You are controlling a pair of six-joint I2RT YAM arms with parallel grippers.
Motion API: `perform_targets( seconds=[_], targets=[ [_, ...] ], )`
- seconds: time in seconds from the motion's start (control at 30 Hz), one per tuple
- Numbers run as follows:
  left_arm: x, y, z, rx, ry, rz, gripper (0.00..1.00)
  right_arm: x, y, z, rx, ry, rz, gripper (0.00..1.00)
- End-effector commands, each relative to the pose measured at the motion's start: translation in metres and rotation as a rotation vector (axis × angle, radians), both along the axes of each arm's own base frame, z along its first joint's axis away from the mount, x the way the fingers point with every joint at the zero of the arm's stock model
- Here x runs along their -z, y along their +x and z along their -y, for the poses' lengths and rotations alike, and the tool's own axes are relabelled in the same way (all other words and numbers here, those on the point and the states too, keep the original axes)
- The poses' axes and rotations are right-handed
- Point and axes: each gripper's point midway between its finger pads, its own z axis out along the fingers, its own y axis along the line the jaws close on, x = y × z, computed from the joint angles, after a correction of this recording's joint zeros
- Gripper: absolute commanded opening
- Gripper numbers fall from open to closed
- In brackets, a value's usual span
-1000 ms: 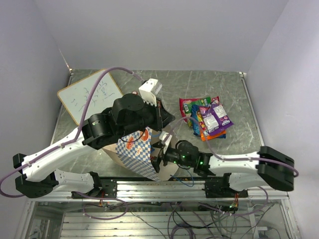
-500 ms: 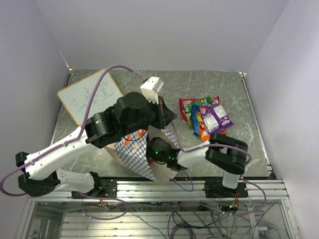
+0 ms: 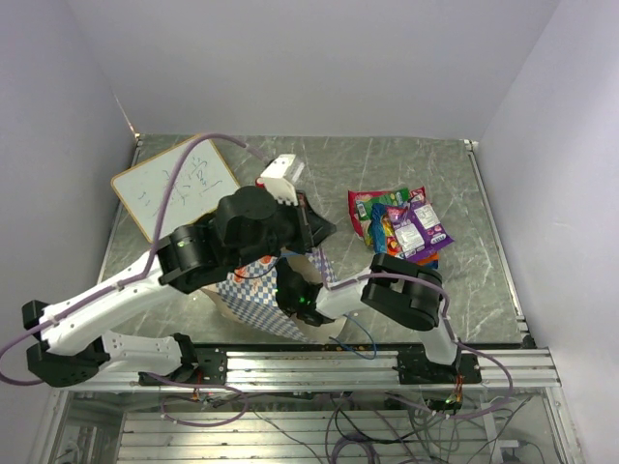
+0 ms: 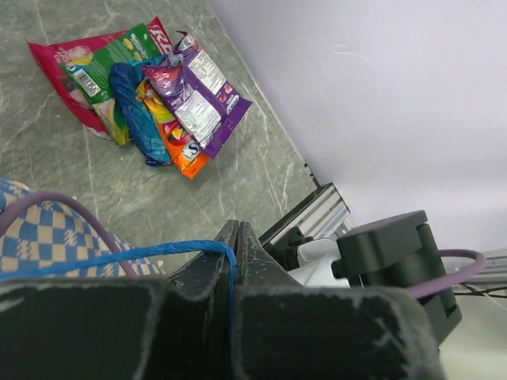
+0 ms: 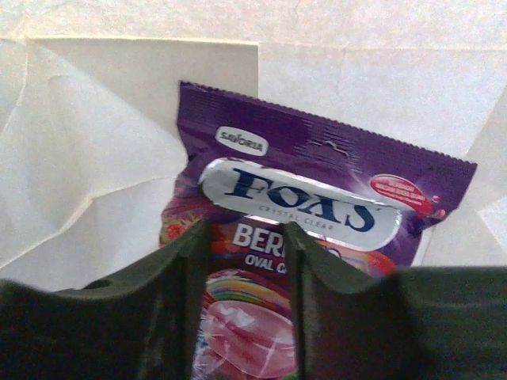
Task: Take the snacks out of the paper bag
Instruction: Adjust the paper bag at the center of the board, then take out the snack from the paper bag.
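Observation:
The paper bag (image 3: pixel 253 292), cream with a blue-white checked band, lies at the near middle of the table. My left gripper (image 4: pixel 235 229) is shut on its thin blue cord handle (image 4: pixel 142 255) and holds it up. My right gripper (image 5: pixel 247 237) is inside the bag (image 5: pixel 103 119). Its fingers stand partly apart over a purple Fox's snack packet (image 5: pixel 317 190) that lies on the bag's inner paper. In the top view the right gripper (image 3: pixel 292 293) is mostly hidden at the bag's mouth. Several more snacks (image 3: pixel 398 230) lie piled on the table to the right, also seen as a pile of packets (image 4: pixel 150 95).
A white writing board (image 3: pixel 174 184) lies at the back left. The right arm's folded elbow (image 3: pixel 406 288) sits just below the snack pile. The metal rail (image 3: pixel 319 360) runs along the near table edge.
The right arm folded in towards the left and its gripper went deeper into the bag. Its jaws have narrowed. The left arm stayed almost still, still holding the handle.

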Motion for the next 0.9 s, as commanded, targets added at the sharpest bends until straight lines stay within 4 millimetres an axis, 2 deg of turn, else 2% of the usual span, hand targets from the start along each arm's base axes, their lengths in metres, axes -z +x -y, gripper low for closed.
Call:
perform_targets(
  seconds=[0.0,0.17,0.23,0.27,0.3,0.43,0.47,0.57,0.73,0.87],
  targets=[
    [-0.035,-0.006,-0.024,-0.051,-0.159,0.018,0.07,0.008,0.014,0.001,0.031,-0.094,0.058,0.34],
    [-0.026,-0.009,-0.051,-0.113,-0.165,-0.001,0.07,-0.003,0.028,0.009,0.047,-0.110,0.071,0.12],
    [-0.024,-0.008,-0.059,-0.135,-0.147,-0.001,0.07,-0.005,0.034,0.013,0.048,-0.124,0.085,0.06],
    [-0.022,-0.008,-0.063,-0.142,-0.134,0.001,0.07,-0.020,0.037,0.016,0.056,-0.107,0.101,0.03],
    [-0.022,-0.007,-0.067,-0.154,-0.124,0.005,0.07,-0.026,0.041,0.019,0.066,-0.105,0.112,0.01],
    [-0.019,-0.007,-0.085,-0.191,-0.092,0.016,0.07,-0.057,0.055,0.037,0.111,-0.089,0.162,0.00],
    [-0.017,-0.007,-0.089,-0.201,-0.085,0.016,0.07,-0.056,0.056,0.047,0.115,-0.103,0.170,0.00],
    [-0.014,-0.010,-0.103,-0.222,-0.081,0.014,0.07,-0.076,0.061,0.065,0.144,-0.117,0.229,0.00],
    [-0.021,-0.010,-0.121,-0.266,-0.093,0.029,0.07,-0.093,0.048,0.079,0.107,-0.090,0.233,0.00],
    [-0.028,-0.006,-0.120,-0.272,-0.069,0.046,0.07,-0.100,0.033,0.088,0.082,-0.051,0.199,0.00]
  ],
)
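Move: The left gripper, shut on the blue handle, has the paper bag's middle about 15 cm to its left, roughly level fore and aft and some 28 cm below; the snack pile lies about 20 cm to its right, 19 cm farther out and 36 cm below. The right gripper is inside the bag, whose middle is about 6 cm to its right and 3 cm back; the Fox's pack lies some 3 cm ahead, 4 cm left and slightly below. Keep the left gripper shut on the blue handle and carry it some 12 cm left, over the bag, turning counter-clockwise about 15 degrees. Meanwhile finish closing the half-open right fingers without gripping the Fox's pack; slide them forward about 5 cm at nearly the same height, then lift the shut gripper and draw it right, away from the pack, tipping its fingers up. ##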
